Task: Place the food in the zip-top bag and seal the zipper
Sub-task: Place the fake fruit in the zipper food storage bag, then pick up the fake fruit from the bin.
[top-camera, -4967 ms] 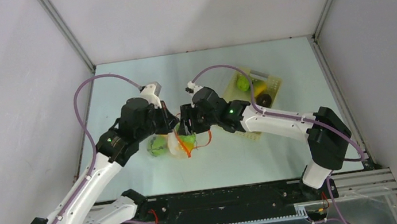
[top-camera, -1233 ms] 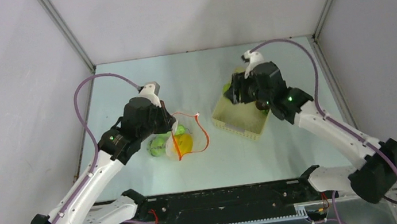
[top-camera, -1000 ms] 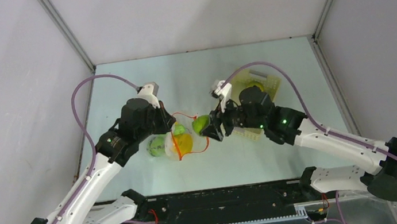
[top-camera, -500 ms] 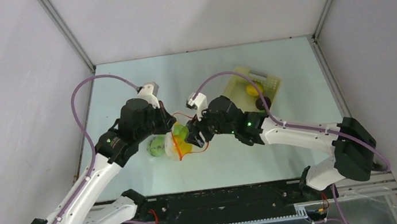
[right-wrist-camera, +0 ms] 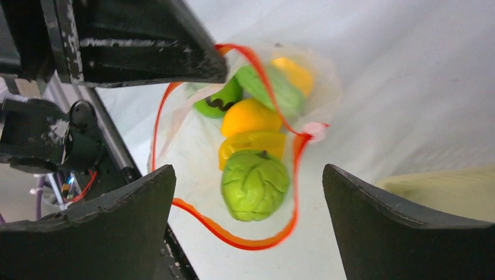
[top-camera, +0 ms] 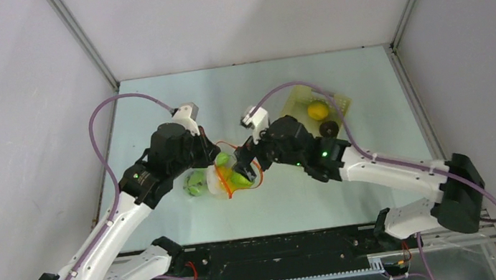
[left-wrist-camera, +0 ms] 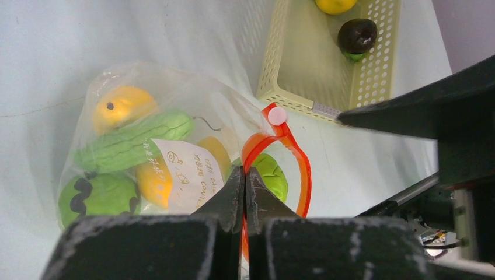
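Observation:
The clear zip-top bag (top-camera: 216,185) lies left of the middle, mouth gaping. My left gripper (left-wrist-camera: 245,175) is shut on its red-orange zipper (left-wrist-camera: 303,175) and holds one lip up. Inside the bag are orange (left-wrist-camera: 119,108), yellow (right-wrist-camera: 251,143) and several green pieces of food. A wrinkled green piece (right-wrist-camera: 255,184) lies within the loop of the mouth. My right gripper (right-wrist-camera: 248,175) hovers open just above that piece, touching nothing. A yellow piece (top-camera: 317,110) and a dark purple piece (top-camera: 329,128) sit in the basket.
The pale yellow lattice basket (top-camera: 296,107) stands at the back right, close behind the right arm's wrist. My two wrists (top-camera: 180,141) almost meet over the bag. Metal frame posts and grey walls close in the table on three sides.
The right gripper carried the wrinkled green piece from the basket to the bag mouth and opened; the piece now lies inside the mouth. The left gripper has held still.

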Motion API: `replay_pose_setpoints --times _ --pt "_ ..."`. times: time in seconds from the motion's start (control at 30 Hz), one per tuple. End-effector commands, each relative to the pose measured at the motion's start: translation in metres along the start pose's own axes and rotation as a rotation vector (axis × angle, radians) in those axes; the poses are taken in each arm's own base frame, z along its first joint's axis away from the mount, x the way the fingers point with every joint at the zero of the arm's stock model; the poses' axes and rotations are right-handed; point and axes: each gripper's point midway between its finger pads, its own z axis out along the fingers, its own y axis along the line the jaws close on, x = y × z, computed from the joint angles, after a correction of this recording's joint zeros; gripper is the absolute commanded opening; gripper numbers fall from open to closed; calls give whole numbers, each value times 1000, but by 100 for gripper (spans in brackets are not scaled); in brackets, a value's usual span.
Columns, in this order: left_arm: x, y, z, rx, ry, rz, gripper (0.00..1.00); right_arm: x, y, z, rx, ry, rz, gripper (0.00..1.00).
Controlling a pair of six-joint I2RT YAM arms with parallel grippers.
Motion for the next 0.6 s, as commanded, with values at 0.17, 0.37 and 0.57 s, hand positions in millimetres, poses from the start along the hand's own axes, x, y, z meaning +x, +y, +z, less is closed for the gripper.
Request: replay_pose_setpoints --times 0.17,0.37,0.57 --pt "-14 -7 -6 26 -57 7 0 -36 -117 -59 336 -82 81 100" --pt "-13 -5 -5 18 -53 10 0 -1 -231 -79 682 30 210 99" --pt "-13 -4 -3 9 -49 15 0 29 -307 -74 872 184 226 99"
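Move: The yellow mango in the basket lies some 25 cm ahead of the open right hand, 26 cm to its right and 16 cm below. The dark purple fruit sits about 7 cm nearer the base than the mango and 3 cm farther right. The green pepper, already in the bag, is about 3 cm ahead of the right hand and 11 cm below. From the left hand, the mango is roughly 23 cm ahead, 33 cm right and 16 cm below. The left fingers keep their pinch on the bag's orange rim, holding its mouth open, while the empty right hand sweeps away from the bag, about 21 cm right and 17 cm forward, over the basket towards the mango. It rises some 3 cm first, then sinks to end about 5 cm lower than it began, swinging roughly 40 degrees clockwise with fingers still wide open. ##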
